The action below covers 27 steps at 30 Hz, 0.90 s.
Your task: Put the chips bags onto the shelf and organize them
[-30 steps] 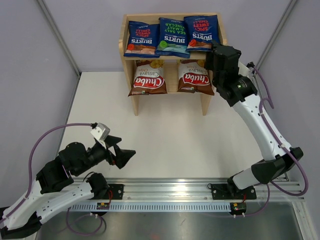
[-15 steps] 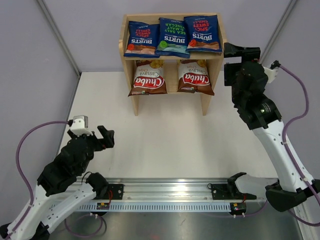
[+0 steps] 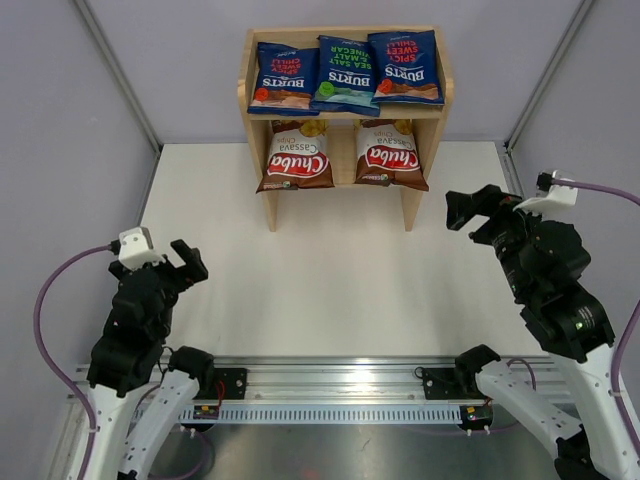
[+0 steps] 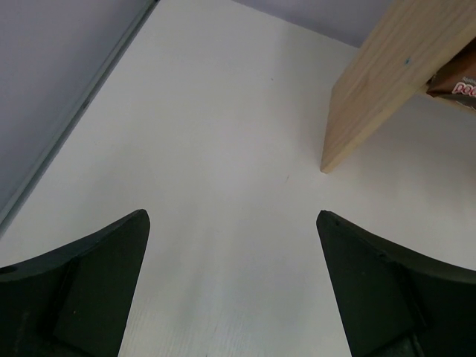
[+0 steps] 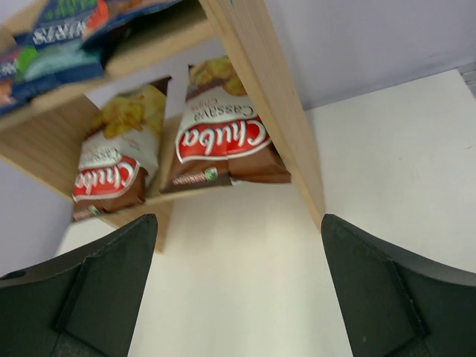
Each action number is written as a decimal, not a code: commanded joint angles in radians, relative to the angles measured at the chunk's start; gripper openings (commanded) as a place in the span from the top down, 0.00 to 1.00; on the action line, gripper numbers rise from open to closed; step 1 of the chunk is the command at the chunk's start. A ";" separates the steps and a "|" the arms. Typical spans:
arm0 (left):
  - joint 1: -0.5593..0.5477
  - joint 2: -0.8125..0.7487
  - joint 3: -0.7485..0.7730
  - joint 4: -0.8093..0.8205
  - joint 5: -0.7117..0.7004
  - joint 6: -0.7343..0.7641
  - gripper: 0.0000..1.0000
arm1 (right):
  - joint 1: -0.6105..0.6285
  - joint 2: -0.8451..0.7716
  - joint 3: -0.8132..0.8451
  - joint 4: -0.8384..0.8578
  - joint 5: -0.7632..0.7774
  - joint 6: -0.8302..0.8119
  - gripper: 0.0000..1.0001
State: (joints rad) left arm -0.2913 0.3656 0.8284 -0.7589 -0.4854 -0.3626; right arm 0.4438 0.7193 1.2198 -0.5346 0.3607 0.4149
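Note:
The light wood shelf [image 3: 412, 205] stands at the far middle of the table. Three Burts chips bags [image 3: 345, 72], two dark blue and the middle one blue-green, lie side by side on its top tier. Two brown-and-white Chuba bags [image 3: 296, 157] [image 3: 390, 155] lean on the lower tier. My left gripper [image 3: 190, 262] is open over the near left of the table, holding nothing; its wrist view shows bare table and the shelf's side panel [image 4: 387, 82]. My right gripper [image 3: 475, 207] is open and empty, off the shelf's right front. The right wrist view looks across at both Chuba bags [image 5: 223, 141] [image 5: 115, 167].
A metal rail [image 3: 340, 385] carrying both arm bases runs along the near edge. Grey enclosure walls with metal posts [image 3: 120, 75] close in the table on the left, right and back. Purple cables [image 3: 60, 280] loop beside each arm.
My right gripper has opened and pulled back from the shelf's right side toward the near right. My left arm has swung left and turned its gripper toward the shelf.

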 commanded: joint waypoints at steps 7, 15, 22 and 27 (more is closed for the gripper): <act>0.006 -0.134 -0.110 0.139 0.146 0.139 0.01 | -0.002 -0.180 -0.123 -0.160 -0.006 -0.260 0.01; 0.007 -0.215 -0.198 0.222 0.189 0.180 0.01 | -0.004 -0.330 -0.218 -0.173 0.018 -0.264 0.01; 0.007 -0.326 -0.251 0.260 0.179 0.185 0.01 | -0.004 -0.357 -0.253 -0.177 0.021 -0.222 0.00; 0.007 -0.360 -0.272 0.274 0.214 0.197 0.01 | -0.002 -0.385 -0.302 -0.127 0.000 -0.220 0.01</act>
State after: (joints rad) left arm -0.2878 0.0154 0.5655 -0.5591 -0.3099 -0.1917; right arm 0.4438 0.3546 0.9253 -0.7227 0.3561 0.1944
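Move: Up on the top shelf, the right-end Burts bag lies about 27 cm ahead of the empty right hand, 12 cm to its left and some 5 cm higher. The green Burts bag is some 10 cm left of that bag, at the same height; the right Chuba bag, one shelf down, is roughly 24 cm ahead of the right hand, 12 cm left and 12 cm below. From the left hand, the right-end Burts bag lies around 33 cm ahead, 47 cm right and 18 cm above. Sinking about 10 cm while backing off some 6 cm and drifting nearly 4 cm to the right, the open, empty right hand draws away from the loaded shelf, then drops almost straight down; its wrist rolls about 15 degrees, left side down. The left hand, also empty and open, eases 2 cm right and slightly down, tipping its fingers up about 15 degrees and turning a little clockwise. ##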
